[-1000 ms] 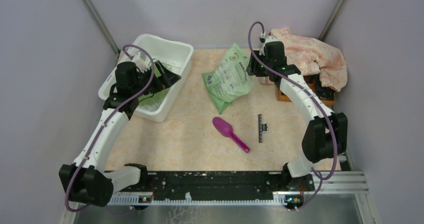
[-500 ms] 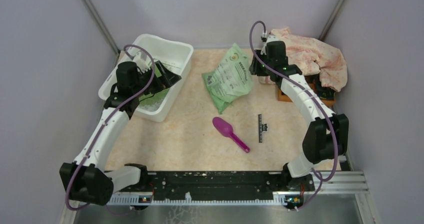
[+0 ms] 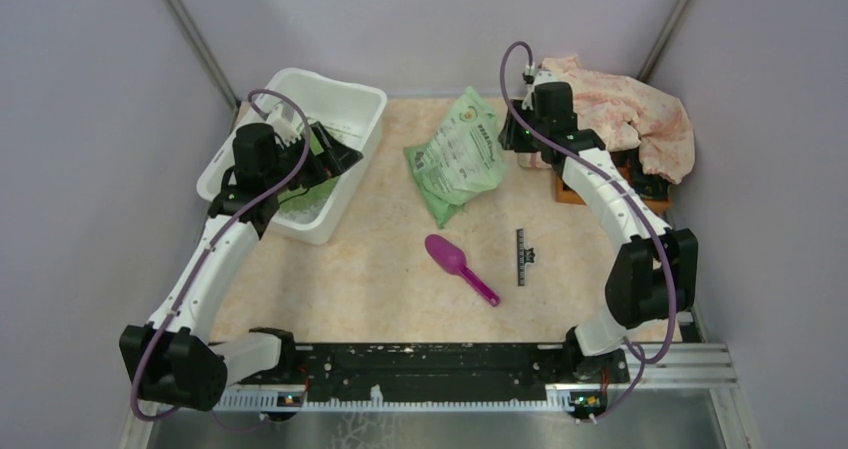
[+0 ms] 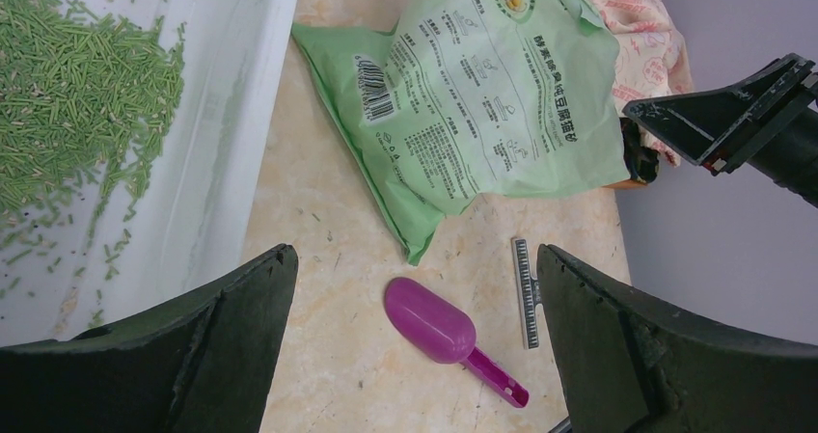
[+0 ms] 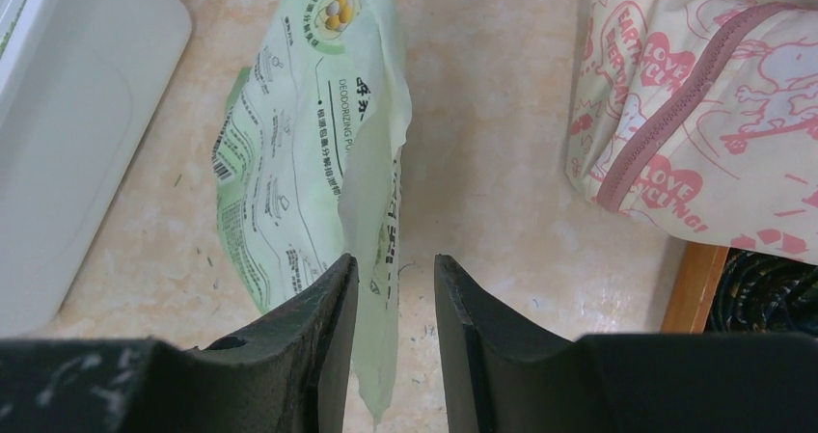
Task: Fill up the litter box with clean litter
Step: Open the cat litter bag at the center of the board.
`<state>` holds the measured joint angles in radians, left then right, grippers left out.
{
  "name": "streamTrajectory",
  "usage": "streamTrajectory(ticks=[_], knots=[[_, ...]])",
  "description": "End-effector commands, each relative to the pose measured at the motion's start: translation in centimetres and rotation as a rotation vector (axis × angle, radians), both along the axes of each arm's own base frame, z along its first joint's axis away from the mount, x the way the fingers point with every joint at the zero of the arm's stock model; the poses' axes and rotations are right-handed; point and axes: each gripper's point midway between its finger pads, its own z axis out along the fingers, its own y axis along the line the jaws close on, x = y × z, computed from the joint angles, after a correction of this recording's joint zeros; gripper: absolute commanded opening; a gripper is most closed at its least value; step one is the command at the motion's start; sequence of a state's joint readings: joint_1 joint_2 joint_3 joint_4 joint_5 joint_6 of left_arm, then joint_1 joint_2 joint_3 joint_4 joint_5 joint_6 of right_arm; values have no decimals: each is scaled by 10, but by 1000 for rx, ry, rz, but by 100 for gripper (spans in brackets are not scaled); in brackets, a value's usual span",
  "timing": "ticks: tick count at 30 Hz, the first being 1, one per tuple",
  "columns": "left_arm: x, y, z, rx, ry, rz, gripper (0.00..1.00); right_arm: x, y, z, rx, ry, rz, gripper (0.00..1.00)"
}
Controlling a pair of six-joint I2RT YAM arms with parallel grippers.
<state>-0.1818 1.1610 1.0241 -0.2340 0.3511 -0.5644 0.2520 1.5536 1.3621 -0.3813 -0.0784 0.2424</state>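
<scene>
The white litter box point(image 3: 352, 93) stands at the back left, and its wall point(image 4: 241, 115) fills the left of the left wrist view. Clean litter point(image 4: 77, 95) lies in it as green pellets. My left gripper point(image 3: 335, 154) hovers over the box, wide open point(image 4: 415, 255) and empty. A light green bag point(image 3: 457, 154) lies mid-table with its right side raised. My right gripper point(image 3: 510, 139) sits at the bag's far right edge. In the right wrist view its jaws point(image 5: 395, 259) stand a little apart, and a raised flap of the bag point(image 5: 371, 192) hangs between them against the left finger.
A purple scoop point(image 3: 450, 256) lies on the table in front of the bag, with a black strip point(image 3: 521, 257) to its right. A pink printed cloth point(image 3: 630, 114) covers an orange wooden tray point(image 3: 570, 191) at the back right.
The right gripper's jaws have narrowed around the bag's flap and its arm has shifted slightly. The left arm has not moved.
</scene>
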Motion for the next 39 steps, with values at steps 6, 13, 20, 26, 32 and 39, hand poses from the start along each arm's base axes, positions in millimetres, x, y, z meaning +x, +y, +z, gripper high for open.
streamTrajectory(ticks=[6,13,20,26,32,39], knots=[[2,-3,4,-2,-16,-8,99,14,4,-1,14,-23,19,34],[3,-2,4,4,-19,-6,99,19,7,-12,18,-4,23,34],[5,-1,5,9,-26,-3,99,35,15,-31,20,37,42,33],[4,0,9,19,-31,-3,99,37,42,-61,93,119,160,18],[1,2,11,28,-34,4,99,14,89,-26,320,34,408,0],[-8,6,16,35,-47,15,99,-35,141,70,499,-193,768,0]])
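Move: The cat litter bag's loose right edge stands about 9 cm below the right hand, some 3 cm to its left and 2 cm ahead; the bag's middle is level fore and aft, roughly 10 cm left and 13 cm down. The patterned cloth lies about 22 cm right and 6 cm ahead, the purple scoop 25 cm back and 8 cm left. From the left hand, the bag is some 23 cm right, 5 cm ahead and 17 cm below. Sink the part-open right gripper about 9 cm onto the litter bag's standing right edge, easing slightly forward and left, and shut the fingers on the film. Keeping that pinch, draw the edge left and upward, some 4 cm up and a little back, while the wrist turns counter-clockwise and its left side rises, each by 20 degrees or so. ##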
